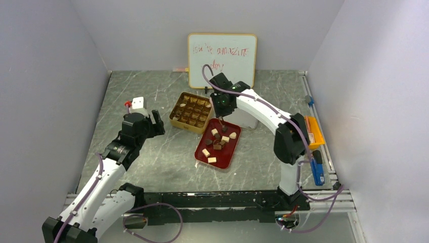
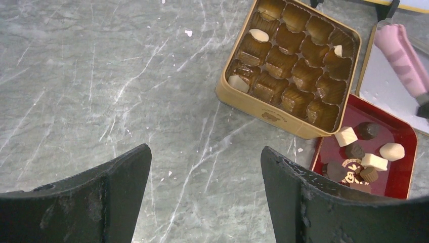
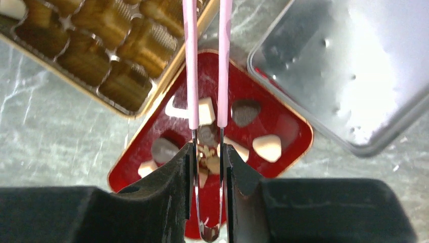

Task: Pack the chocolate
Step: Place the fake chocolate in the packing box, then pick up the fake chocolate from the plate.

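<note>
Several pieces of chocolate [image 1: 217,139], dark, brown and cream, lie on a red tray [image 1: 202,157]. A gold tin [image 1: 174,120] with brown compartments stands to its left. A few cream pieces [image 2: 259,34] sit in the tin [image 2: 263,109]. My right gripper [image 3: 208,152] is shut on pink tweezers [image 3: 191,76] and hangs over the tray's [image 3: 283,126] far end. The tweezers' arms stand slightly apart above the chocolate [image 3: 266,147], and their metal tips are in view. Left of the tin, my left gripper [image 2: 206,152] is open over bare table, holding nothing.
A silver lid [image 3: 344,76] lies right of the tin, touching the tray's far corner. A whiteboard [image 1: 222,59] leans on the back wall. A white block [image 1: 137,105] is part of the left arm's wrist. Orange [image 1: 313,131] and blue [image 1: 317,169] items lie along the right edge.
</note>
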`<state>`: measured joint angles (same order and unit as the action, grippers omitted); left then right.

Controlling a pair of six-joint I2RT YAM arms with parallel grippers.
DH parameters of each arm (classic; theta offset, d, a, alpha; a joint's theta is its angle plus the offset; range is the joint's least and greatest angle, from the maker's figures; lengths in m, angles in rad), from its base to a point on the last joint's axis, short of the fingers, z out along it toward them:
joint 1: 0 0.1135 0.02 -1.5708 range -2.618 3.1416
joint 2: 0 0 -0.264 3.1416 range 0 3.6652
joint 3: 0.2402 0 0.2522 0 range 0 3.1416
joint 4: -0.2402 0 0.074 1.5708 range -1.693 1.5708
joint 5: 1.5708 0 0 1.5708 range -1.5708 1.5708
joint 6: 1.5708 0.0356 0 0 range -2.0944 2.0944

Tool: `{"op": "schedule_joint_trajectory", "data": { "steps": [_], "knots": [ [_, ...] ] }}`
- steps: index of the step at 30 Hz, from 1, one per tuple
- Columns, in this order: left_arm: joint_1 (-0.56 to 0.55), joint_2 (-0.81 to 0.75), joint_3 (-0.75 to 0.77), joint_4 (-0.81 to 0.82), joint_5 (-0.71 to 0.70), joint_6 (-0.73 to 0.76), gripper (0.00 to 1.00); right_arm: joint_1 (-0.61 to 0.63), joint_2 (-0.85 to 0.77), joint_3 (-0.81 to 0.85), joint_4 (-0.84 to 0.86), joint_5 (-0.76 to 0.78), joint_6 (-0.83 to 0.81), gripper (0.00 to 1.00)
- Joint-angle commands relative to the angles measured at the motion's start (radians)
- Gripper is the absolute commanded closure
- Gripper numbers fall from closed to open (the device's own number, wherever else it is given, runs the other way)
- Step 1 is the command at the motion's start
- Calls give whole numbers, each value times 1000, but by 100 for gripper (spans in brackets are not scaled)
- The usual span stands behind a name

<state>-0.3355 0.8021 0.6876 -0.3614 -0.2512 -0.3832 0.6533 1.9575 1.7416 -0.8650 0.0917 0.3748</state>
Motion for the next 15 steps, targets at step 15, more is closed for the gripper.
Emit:
{"op": "schedule_joint_trajectory", "data": {
  "steps": [15],
  "knots": [
    [-21,16,58,24,19,-3,17,264,-558,-467,-88,-109,74,73]
  ]
}}
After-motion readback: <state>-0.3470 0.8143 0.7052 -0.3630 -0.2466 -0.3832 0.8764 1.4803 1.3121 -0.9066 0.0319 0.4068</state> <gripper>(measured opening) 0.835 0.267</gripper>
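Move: The right hand holds the pink-tipped tongs. The cream chocolate at the tray's near end lies about 18 cm back, 4 cm left and 12 cm below that hand. A second cream piece sits some 3 cm farther out and 3 cm more to the left of it; the brown chocolate is about 11 cm straight back from the hand, and the packing box 4 cm ahead and 13 cm left. From the left hand, the near-end chocolate is roughly 8 cm back, 22 cm right and 18 cm down. Keeping its grip on the tongs, the right hand leaves the packing box's right-hand corner and sweeps quickly back over the red tray, about 16 cm towards the cream chocolates at its near end. It climbs some 4 cm early on, then runs nearly level, turning roughly 15 degrees counter-clockwise with the finger opening unchanged. ##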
